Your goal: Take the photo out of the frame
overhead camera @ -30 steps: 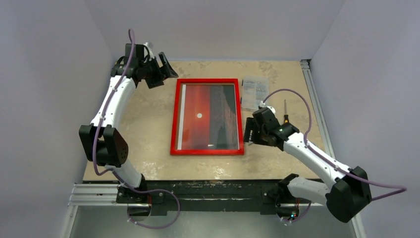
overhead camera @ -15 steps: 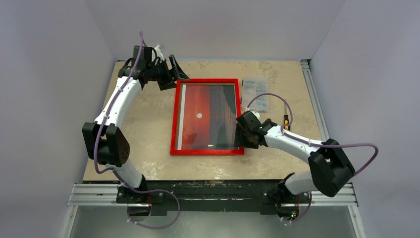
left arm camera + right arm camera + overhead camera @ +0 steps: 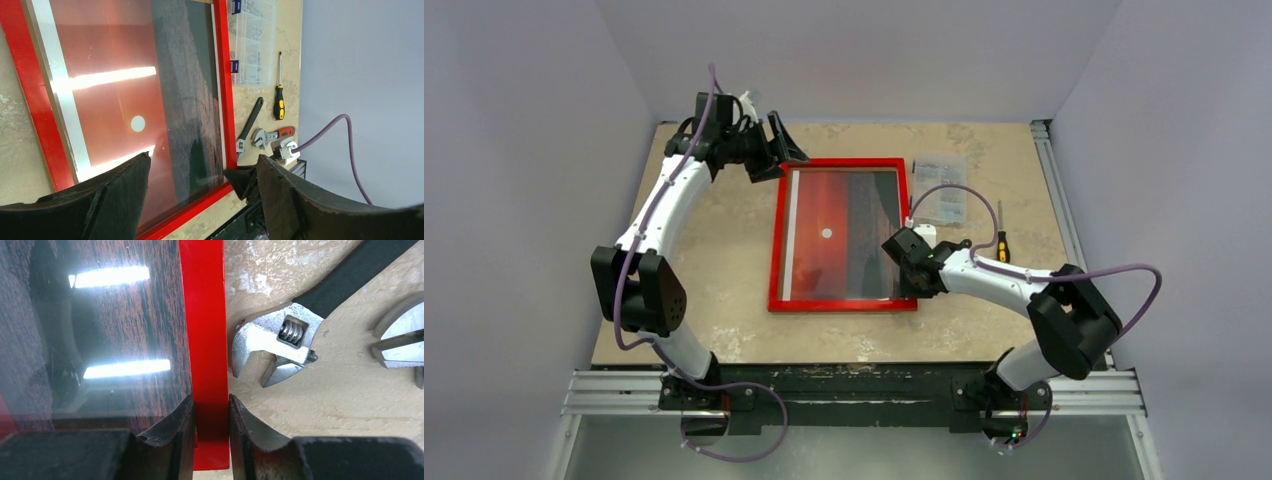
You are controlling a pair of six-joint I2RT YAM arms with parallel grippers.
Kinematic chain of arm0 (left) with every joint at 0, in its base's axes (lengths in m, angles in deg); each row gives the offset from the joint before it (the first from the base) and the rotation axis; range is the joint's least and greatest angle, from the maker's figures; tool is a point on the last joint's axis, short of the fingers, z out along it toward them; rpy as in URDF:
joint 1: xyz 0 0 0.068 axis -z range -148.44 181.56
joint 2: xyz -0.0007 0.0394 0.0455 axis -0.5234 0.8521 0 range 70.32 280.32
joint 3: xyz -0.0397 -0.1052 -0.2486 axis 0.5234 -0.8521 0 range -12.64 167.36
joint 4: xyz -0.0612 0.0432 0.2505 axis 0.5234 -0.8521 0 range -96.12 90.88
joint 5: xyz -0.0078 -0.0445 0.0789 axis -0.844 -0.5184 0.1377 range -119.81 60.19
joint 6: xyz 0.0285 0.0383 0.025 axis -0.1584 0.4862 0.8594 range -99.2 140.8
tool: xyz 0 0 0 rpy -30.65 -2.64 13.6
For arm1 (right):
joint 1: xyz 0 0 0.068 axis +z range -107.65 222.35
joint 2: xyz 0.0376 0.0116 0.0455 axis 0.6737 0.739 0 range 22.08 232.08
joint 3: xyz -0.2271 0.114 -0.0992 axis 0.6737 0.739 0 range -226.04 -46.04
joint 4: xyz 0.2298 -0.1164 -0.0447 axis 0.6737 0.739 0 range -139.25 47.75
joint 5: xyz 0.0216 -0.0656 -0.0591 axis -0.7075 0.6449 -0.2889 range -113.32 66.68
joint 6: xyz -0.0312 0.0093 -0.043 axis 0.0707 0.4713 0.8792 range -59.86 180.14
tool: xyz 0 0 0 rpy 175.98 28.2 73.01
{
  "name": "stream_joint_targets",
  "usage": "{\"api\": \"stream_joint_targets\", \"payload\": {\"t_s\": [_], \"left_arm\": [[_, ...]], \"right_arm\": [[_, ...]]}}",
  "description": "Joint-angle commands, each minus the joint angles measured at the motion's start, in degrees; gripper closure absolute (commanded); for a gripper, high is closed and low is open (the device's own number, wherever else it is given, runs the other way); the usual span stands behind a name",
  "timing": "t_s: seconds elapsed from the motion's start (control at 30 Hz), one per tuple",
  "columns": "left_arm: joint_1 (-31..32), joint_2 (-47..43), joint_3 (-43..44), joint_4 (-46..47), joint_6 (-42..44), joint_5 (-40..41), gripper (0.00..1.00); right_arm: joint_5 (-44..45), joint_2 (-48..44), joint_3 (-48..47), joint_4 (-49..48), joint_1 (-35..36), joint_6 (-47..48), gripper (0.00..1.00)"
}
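Note:
The thin red frame lies flat on the table with the sunset photo inside it. In the right wrist view my right gripper is shut on the frame's right rail, one finger on the dark photo side and one on the table side. From above, that gripper sits near the frame's lower right corner. My left gripper hovers open at the frame's far left corner. Its wrist view looks down the frame and photo, with nothing between the fingers of the left gripper.
Right of the frame lie a clear parts box, a black-and-yellow screwdriver, a black-handled wrench and a red-handled wrench. The black-handled wrench's head rests almost against the frame's right rail. Walls enclose the table.
My right gripper moved left onto the frame's right rail and closed on it. The left gripper swung right toward the frame's far left corner and stayed open.

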Motion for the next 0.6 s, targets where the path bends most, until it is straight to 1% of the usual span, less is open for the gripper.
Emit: {"api": "stream_joint_targets", "payload": {"t_s": [0.0, 0.23, 0.33, 0.47, 0.5, 0.57], "left_arm": [[-0.14, -1.93, 0.01, 1.91, -0.13, -1.29, 0.25], [-0.14, -2.15, 0.21, 1.62, 0.26, -0.81, 0.26], [-0.14, -2.57, 0.29, 1.49, 0.36, -0.72, 0.26], [-0.23, -3.02, 0.25, 1.52, 0.37, -0.80, 0.25], [-0.27, -3.14, 0.25, 1.51, 0.33, -0.78, 0.26], [-0.32, -3.32, 0.36, 1.50, 0.36, -0.83, 0.26]], "right_arm": [[5.37, -1.00, -4.02, 4.59, 0.19, -0.26, 0.80], [5.64, -3.56, -7.98, 8.07, 0.36, 0.07, 0.84], [5.64, -4.52, -9.82, 9.68, 0.51, 0.14, 0.88], [5.77, -5.27, -12.20, 11.01, 0.87, 0.58, 0.98], [6.00, -5.20, -12.67, 11.23, 0.97, 0.78, 1.00], [7.03, -4.77, -13.65, 11.65, 1.32, 1.01, 1.00]]}}
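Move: The right fingers are already shut on the red frame's right rail, some 3 cm in from its near corner. From this hand the photo's middle lies about 16 cm ahead and 14 cm left, a centimetre lower. The black-handled wrench is roughly 8 cm ahead and 7 cm right, the clear parts box some 28 cm ahead and 8 cm right. From the idle left hand the photo is about 13 cm right, 2 cm back and 24 cm below. Keep the right gripper pinched on the frame's right rail and raise it almost straight up, about 5.5 cm, starting slowly and then quicker, so the frame's near edge comes up and away from the photo. Hold the wrist's angle nearly as it is and don't loosen the fingers. ##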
